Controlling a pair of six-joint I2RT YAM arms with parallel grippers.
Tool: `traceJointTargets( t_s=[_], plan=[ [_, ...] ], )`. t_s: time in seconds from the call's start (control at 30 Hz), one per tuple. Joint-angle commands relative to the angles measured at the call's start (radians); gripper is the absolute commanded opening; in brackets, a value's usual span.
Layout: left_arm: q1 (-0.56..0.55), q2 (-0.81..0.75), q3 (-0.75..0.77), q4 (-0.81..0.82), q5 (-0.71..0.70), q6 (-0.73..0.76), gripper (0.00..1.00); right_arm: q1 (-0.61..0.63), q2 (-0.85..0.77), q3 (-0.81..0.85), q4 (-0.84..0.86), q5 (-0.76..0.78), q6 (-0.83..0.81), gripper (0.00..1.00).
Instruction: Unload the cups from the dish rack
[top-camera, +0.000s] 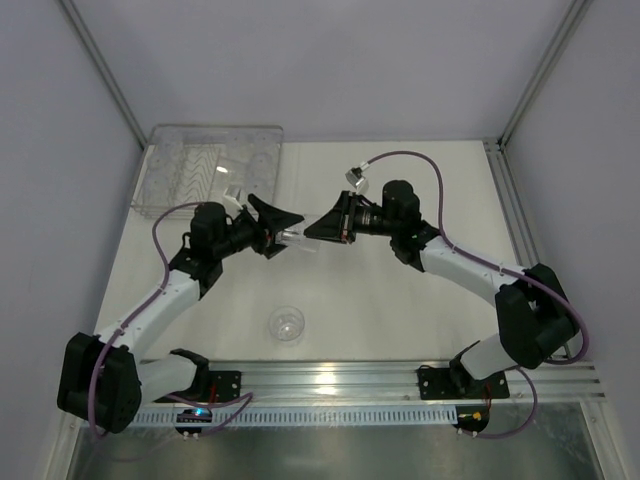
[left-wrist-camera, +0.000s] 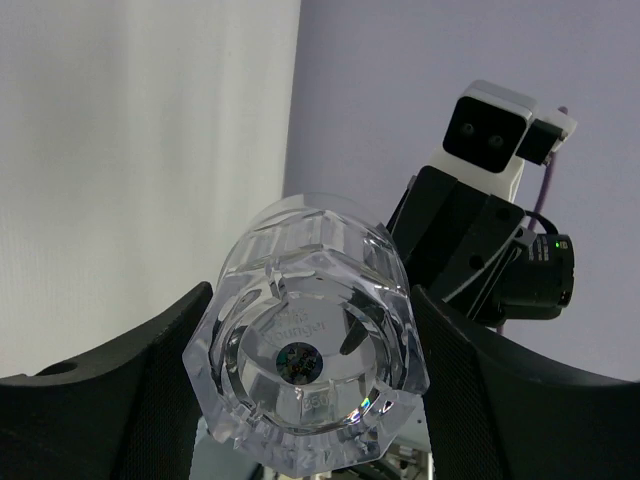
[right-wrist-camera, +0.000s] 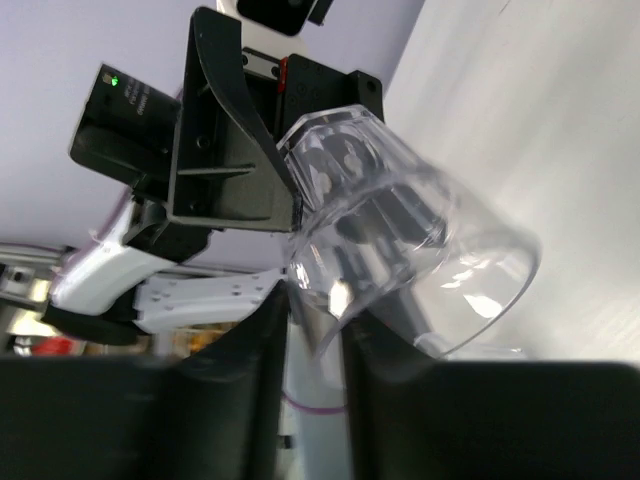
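A clear plastic cup (top-camera: 293, 240) hangs on its side over the middle of the table, between my two grippers. My left gripper (top-camera: 275, 236) is shut on its faceted base (left-wrist-camera: 305, 365), one black finger (left-wrist-camera: 150, 390) on each side. My right gripper (top-camera: 318, 228) faces it from the other end. Its jaws (right-wrist-camera: 315, 340) are narrowed astride the wall of the cup's rim (right-wrist-camera: 420, 300), with a slit of daylight left beside the wall. A second cup (top-camera: 287, 324) stands upright on the table nearer the arm bases. The dish rack (top-camera: 210, 165) sits at the far left corner.
Faint round shapes of clear cups show inside the rack. An aluminium rail (top-camera: 400, 380) runs along the near edge by the arm bases. Frame posts (top-camera: 105, 80) and grey walls close in the sides and back.
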Motion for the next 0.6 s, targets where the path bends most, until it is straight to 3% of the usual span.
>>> traceJointTargets(
  t_s=[0.0, 0.07, 0.1, 0.13, 0.2, 0.23, 0.27, 0.33, 0.4, 0.47, 0.5, 0.57],
  plan=[
    [-0.054, -0.006, 0.012, 0.041, 0.003, -0.002, 0.01, 0.003, 0.011, 0.032, 0.156, -0.032, 0.036, 0.15],
    [-0.061, 0.005, 0.016, 0.047, 0.003, -0.007, 0.08, 0.003, 0.010, 0.029, 0.168, -0.030, 0.039, 0.04],
    [-0.061, 0.005, 0.018, 0.047, 0.000, -0.007, 0.13, 0.003, 0.008, 0.026, 0.168, -0.030, 0.039, 0.04],
    [-0.061, 0.007, 0.021, 0.033, -0.006, 0.004, 0.33, 0.002, 0.008, 0.025, 0.173, -0.029, 0.039, 0.04],
    [-0.061, 0.008, 0.038, -0.006, -0.024, 0.030, 0.59, 0.003, 0.001, 0.017, 0.171, -0.026, 0.037, 0.04],
    [-0.061, 0.007, 0.050, -0.039, -0.042, 0.077, 0.81, 0.003, -0.005, 0.017, 0.164, -0.017, 0.027, 0.04],
    [-0.054, 0.001, 0.082, -0.145, -0.096, 0.120, 0.89, 0.002, -0.021, 0.018, 0.148, -0.012, 0.014, 0.04],
    [-0.045, -0.007, 0.123, -0.291, -0.188, 0.200, 1.00, 0.002, -0.039, 0.025, 0.052, 0.003, -0.027, 0.04],
    [-0.017, -0.022, 0.168, -0.457, -0.334, 0.309, 1.00, 0.002, -0.070, 0.063, -0.147, 0.040, -0.140, 0.04],
    [0.020, -0.029, 0.186, -0.525, -0.400, 0.389, 1.00, 0.002, -0.094, 0.083, -0.276, 0.094, -0.263, 0.04],
    [0.027, -0.029, 0.209, -0.581, -0.474, 0.419, 1.00, 0.006, -0.111, 0.121, -0.442, 0.118, -0.312, 0.04],
    [0.043, -0.027, 0.235, -0.625, -0.532, 0.467, 1.00, 0.025, -0.124, 0.172, -0.612, 0.199, -0.416, 0.04]
  ],
)
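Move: The cup being handed over lies on its side in the air between the two hands: the left fingers still hold its base end, its middle about 4 cm to their right, at their height. From the right hand, already closing at its rim, its middle is about 5 cm to the left and 1 cm back. The standing cup is 11 cm back of the left hand, straight in line and some 18 below; the dish rack's middle is roughly 24 cm ahead, 25 left, 17 below. Barely shifting at first, the right hand finishes closing, pinching the cup's wall at its rim; then the left fingers spread wide and let go of the base end. The left hand draws off leftward towards the rack, about 6 cm, sinking and easing forward as its fingers tip down some 25 degrees. The right hand keeps its pinch, rises slightly, then sinks about 4 cm, tipping its fingers down a little. ##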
